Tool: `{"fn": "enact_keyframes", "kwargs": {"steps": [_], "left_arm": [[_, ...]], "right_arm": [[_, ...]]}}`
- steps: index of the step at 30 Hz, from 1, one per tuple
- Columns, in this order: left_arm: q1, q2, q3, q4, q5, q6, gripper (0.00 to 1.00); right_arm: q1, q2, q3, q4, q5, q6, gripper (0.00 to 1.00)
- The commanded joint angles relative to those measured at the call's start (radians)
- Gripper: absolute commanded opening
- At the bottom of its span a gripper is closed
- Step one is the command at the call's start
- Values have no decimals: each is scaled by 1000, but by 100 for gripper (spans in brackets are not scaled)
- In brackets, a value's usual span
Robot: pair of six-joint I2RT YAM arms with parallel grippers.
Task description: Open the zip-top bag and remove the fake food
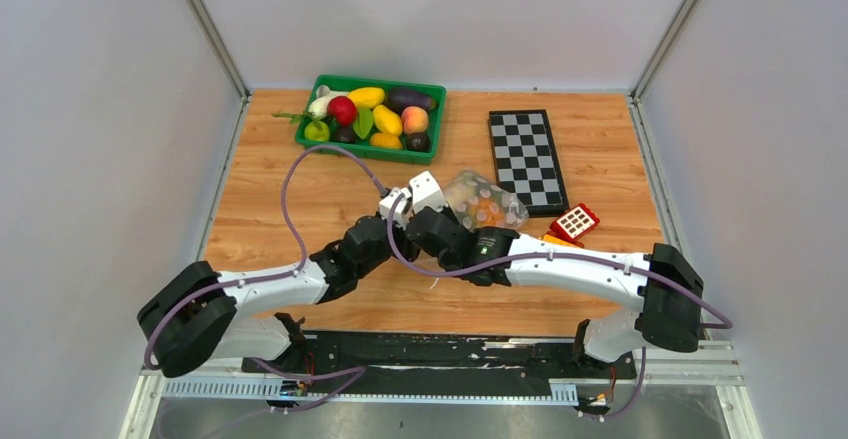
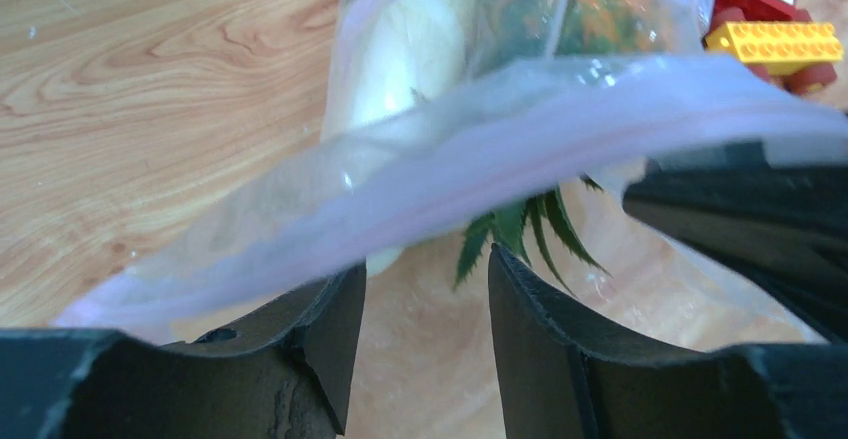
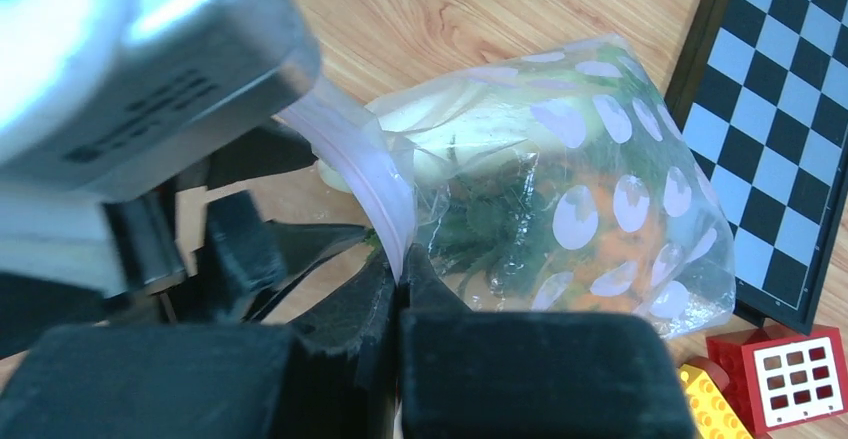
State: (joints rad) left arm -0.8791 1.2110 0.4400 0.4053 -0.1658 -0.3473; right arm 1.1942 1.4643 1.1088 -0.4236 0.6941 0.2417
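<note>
The zip-top bag point(image 1: 486, 202) lies mid-table, clear with pale dots, its pink zip strip point(image 2: 470, 174) lifted and gaping. My right gripper point(image 3: 400, 264) is shut on that strip's edge. My left gripper point(image 2: 420, 269) stands open at the bag's mouth, and the strip crosses over its left fingertip point(image 2: 340, 289). The fake food is inside the bag: a white piece point(image 2: 410, 39), and an orange piece whose green leaves point(image 2: 530, 224) reach just past the left fingertips. In the top view both grippers point(image 1: 437, 202) point(image 1: 455, 219) meet at the bag's left end.
A green tray point(image 1: 375, 151) of toy fruit stands at the back. A black-and-white chessboard point(image 1: 527, 159) lies right of the bag. A red and yellow block toy point(image 1: 573, 224) sits close to the bag's near right corner. The two arms meet near the table's middle.
</note>
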Motion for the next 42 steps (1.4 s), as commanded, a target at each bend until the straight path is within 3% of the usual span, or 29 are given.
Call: {"fn": "enact_keyframes", "kwargs": {"steps": [1,8,16,22,27,33,37,42], "left_arm": [[-7,67,-10,218,-108,26,56],[-8,226,-18,408,-245,-30,66],[-8,394,9,544,-242,-118,80],[-8,450,16,588,-200,-215,79],[-7,324,-22,494,-174,-347,79],[-7,186,-1,246,-177,-508,81],[-6,191,55,125,-140,-621,80],[-6,246,82,150,-60,-739,73]], "right_arm": [[-4,-15,59,0,-56,7,0],[-4,-13,89,-11,-148,-1,0],[-4,-6,88,-1,-218,-9,0],[-4,-1,72,11,-203,4,0],[-5,4,54,11,-108,49,0],[-7,23,49,17,-52,98,0],[-8,28,42,34,-55,111,0],[-7,34,35,44,-76,125,0]]}}
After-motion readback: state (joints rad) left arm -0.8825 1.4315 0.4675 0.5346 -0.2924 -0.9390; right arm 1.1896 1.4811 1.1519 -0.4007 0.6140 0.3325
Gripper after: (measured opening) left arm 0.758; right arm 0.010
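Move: The left hand, part open at the bag's mouth, has the white vegetable about 5 cm ahead, 6 cm to its right and 6 cm below. The leafy carrot lies about 2 cm ahead, 10 cm right and 7 cm down; the pinched rim is level ahead, some 3 cm right and 5 cm above. From the right hand, still shut on that rim, the white vegetable lies about 4 cm ahead, 5 cm right and 13 cm below. Already under the raised rim, the left fingers go into the bag's mouth, opening wider as the hand travels about 5 cm forward and nearly as far down, then draws back 3 cm and rises 2 while the wrist rolls its left side down, turns counter-clockwise and tips downward. The right hand keeps its pinch on the rim and shifts 2 to 3 cm left. ##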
